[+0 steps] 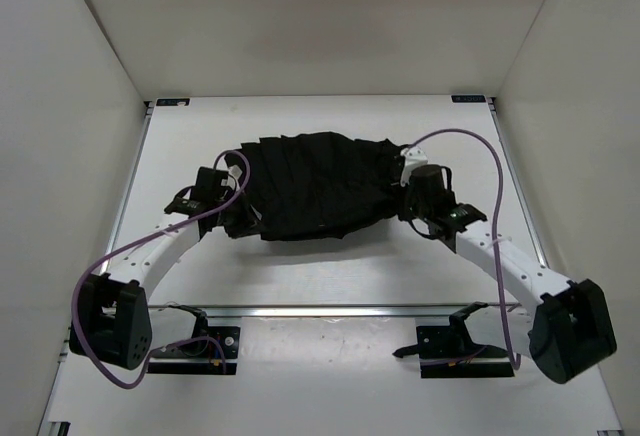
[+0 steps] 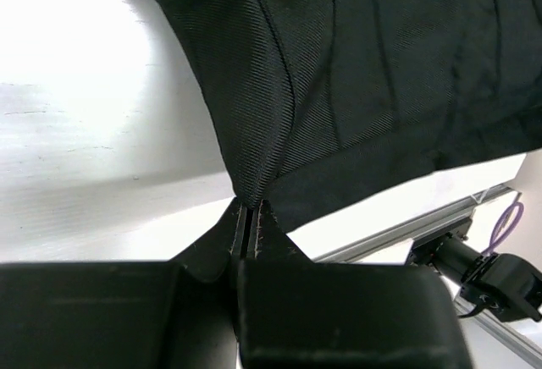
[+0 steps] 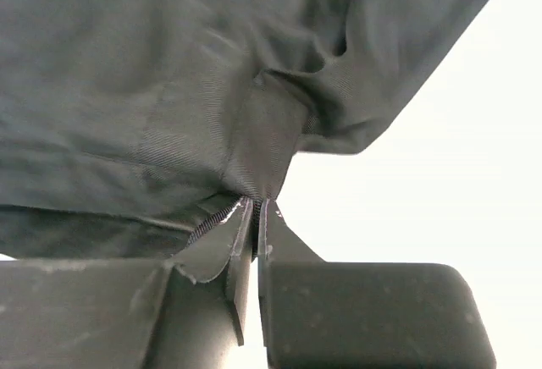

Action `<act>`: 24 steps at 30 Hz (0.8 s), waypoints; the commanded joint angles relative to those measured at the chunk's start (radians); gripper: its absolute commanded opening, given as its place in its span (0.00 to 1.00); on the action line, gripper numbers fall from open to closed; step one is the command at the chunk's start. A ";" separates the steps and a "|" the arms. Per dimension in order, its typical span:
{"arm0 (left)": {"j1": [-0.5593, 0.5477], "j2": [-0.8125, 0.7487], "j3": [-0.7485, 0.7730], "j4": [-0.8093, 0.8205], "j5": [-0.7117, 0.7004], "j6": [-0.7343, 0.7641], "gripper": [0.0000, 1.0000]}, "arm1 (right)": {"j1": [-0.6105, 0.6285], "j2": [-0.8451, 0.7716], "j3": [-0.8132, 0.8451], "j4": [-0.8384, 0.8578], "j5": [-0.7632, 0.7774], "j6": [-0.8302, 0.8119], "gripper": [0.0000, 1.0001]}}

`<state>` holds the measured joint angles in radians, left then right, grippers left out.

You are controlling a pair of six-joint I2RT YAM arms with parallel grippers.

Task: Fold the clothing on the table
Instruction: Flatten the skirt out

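Observation:
The clothing (image 1: 315, 184) is a black pleated garment lying spread across the middle of the white table (image 1: 330, 271). At its left edge my left gripper (image 1: 232, 194) is shut on a corner of the fabric; in the left wrist view the cloth (image 2: 356, 73) rises out of the pinched fingertips (image 2: 248, 213). My right gripper (image 1: 408, 196) is shut on the garment's right edge. The right wrist view shows a fold of cloth (image 3: 262, 140) with a zip beside it, clamped at the gripper (image 3: 257, 206).
A metal rail (image 1: 340, 309) runs along the table's front edge, with two black clamps (image 1: 455, 344) below it. White walls (image 1: 60, 156) enclose the table on the left, back and right. Purple cables (image 1: 470, 141) loop off both arms.

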<state>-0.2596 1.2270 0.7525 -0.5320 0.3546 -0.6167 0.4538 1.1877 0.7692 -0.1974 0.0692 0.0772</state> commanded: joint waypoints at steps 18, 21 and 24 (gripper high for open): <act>-0.067 -0.023 -0.010 -0.102 -0.118 0.069 0.00 | -0.230 -0.240 -0.206 -0.226 -0.336 0.246 0.42; -0.072 -0.032 -0.022 -0.108 -0.121 0.069 0.00 | -0.204 -0.267 -0.229 -0.177 -0.379 0.320 0.79; -0.086 -0.034 -0.038 -0.106 -0.115 0.051 0.00 | -0.185 -0.287 -0.255 -0.152 -0.404 0.387 0.90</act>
<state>-0.3317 1.2091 0.7319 -0.6209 0.2680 -0.5671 0.2451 0.9321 0.5236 -0.3985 -0.2939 0.3813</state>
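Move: From the right hand, which already pinches the skirt's near right corner, the spot to lay that corner is about 9 cm back, 4 cm right and some 9 cm down. The skirt's far right corner is roughly 12 cm ahead and level sideways; the skirt's middle is about 20 cm left and 3 cm ahead. From the left hand, still holding the near left corner, the laying spot is some 37 cm right and 1 cm back. Draw the right gripper about 9 cm back towards the robot with the pinched corner, drifting right and sinking some 5 cm, while the wrist rolls its left side up and tips the fingers further down. Late on, spread the right fingers wide to let go of the skirt. Keep the left pinch shut, easing that hand back a little and then down. ##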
